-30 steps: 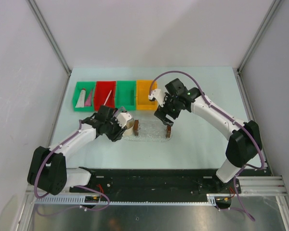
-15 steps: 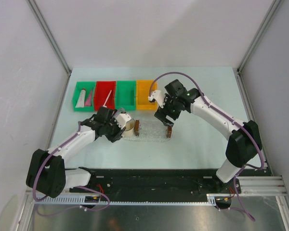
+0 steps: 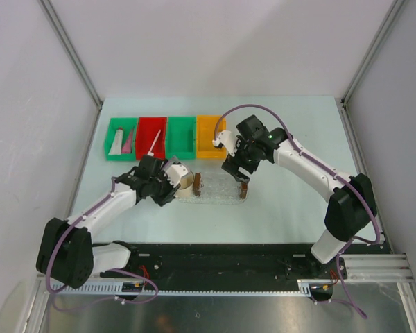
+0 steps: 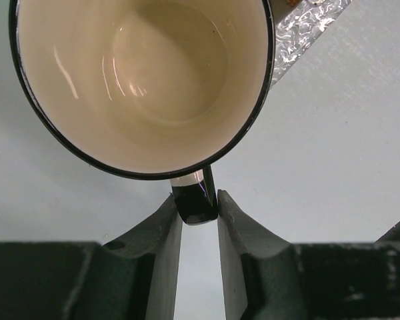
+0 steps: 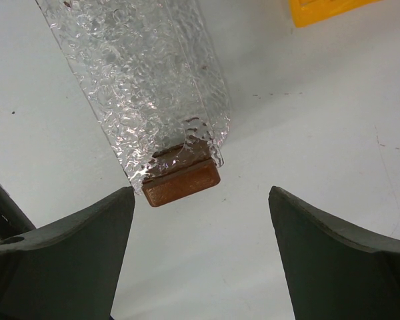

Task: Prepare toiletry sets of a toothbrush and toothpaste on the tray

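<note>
A cream mug with a black rim stands at the left end of the clear tray. My left gripper is shut on its black handle; from above, that gripper sits just left of the mug. My right gripper is open and hovers at the tray's right end, with the tray's brown end block just ahead of its fingers. The white toothbrush lies in the red bin. A pink toothpaste lies in the far-left green bin.
A white tube lies beside the pink one. A second green bin and an orange bin continue the row behind the tray. A corner of the orange bin shows in the right wrist view.
The left jaws have narrowed onto the mug's handle and that arm has shifted slightly. The right arm and the tray have not moved.
</note>
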Controlling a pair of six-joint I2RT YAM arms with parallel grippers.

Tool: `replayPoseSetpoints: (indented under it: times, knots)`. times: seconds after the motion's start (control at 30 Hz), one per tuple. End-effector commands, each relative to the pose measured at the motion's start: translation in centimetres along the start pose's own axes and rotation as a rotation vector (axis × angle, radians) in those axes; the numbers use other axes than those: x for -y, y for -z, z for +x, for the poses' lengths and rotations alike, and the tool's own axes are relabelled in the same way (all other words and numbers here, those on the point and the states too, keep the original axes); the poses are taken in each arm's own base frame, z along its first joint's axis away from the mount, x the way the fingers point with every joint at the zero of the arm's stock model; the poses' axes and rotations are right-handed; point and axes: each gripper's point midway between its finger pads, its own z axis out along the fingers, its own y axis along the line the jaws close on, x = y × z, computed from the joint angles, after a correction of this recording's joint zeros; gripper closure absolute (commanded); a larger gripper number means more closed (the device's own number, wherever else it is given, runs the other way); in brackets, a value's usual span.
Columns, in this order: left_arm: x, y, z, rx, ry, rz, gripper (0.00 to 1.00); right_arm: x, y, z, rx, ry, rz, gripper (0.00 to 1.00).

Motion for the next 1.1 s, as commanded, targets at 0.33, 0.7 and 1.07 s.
replayPoseSetpoints:
  times: [0.33,0.7,1.07]
  knots:
    - [-0.6,0.6,-0.7,0.023,0.016,-0.051,0.60,-0.2,-0.2,-0.2,-0.001,0.009,0.004,0.13]
    - [-1.2,1.1,-1.1,0.032,0.001,-0.084,0.50,-0.2,-0.1,-0.2,-0.004,0.012,0.006,0.12]
    - [-2.3,5.2,-4.6,0.192,-0.004,-0.183,0.20,-0.1,0.4,-0.6,0.014,0.026,0.020,0.12]
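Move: The left fingers are closed on the black handle of the white mug, whose middle is about 4 cm ahead, 4 cm right and some 2 cm below them. Just beyond, the brown block at the clear tray's near end is about 5 cm ahead and 7 cm right; the empty green bin is roughly 18 cm ahead and 2 cm right. From the right hand the mug lies some 16 cm left, 3 cm back and 11 cm lower. Barely shifting at first, about 1 cm to the left, the left hand opens its fingers slowly from the mug's handle, then faster to nearly wide, letting go of it. It then lifts about 3 cm straight up away from the mug, drifting only slightly forward, the fingers tipping up by roughly 5 degrees. ##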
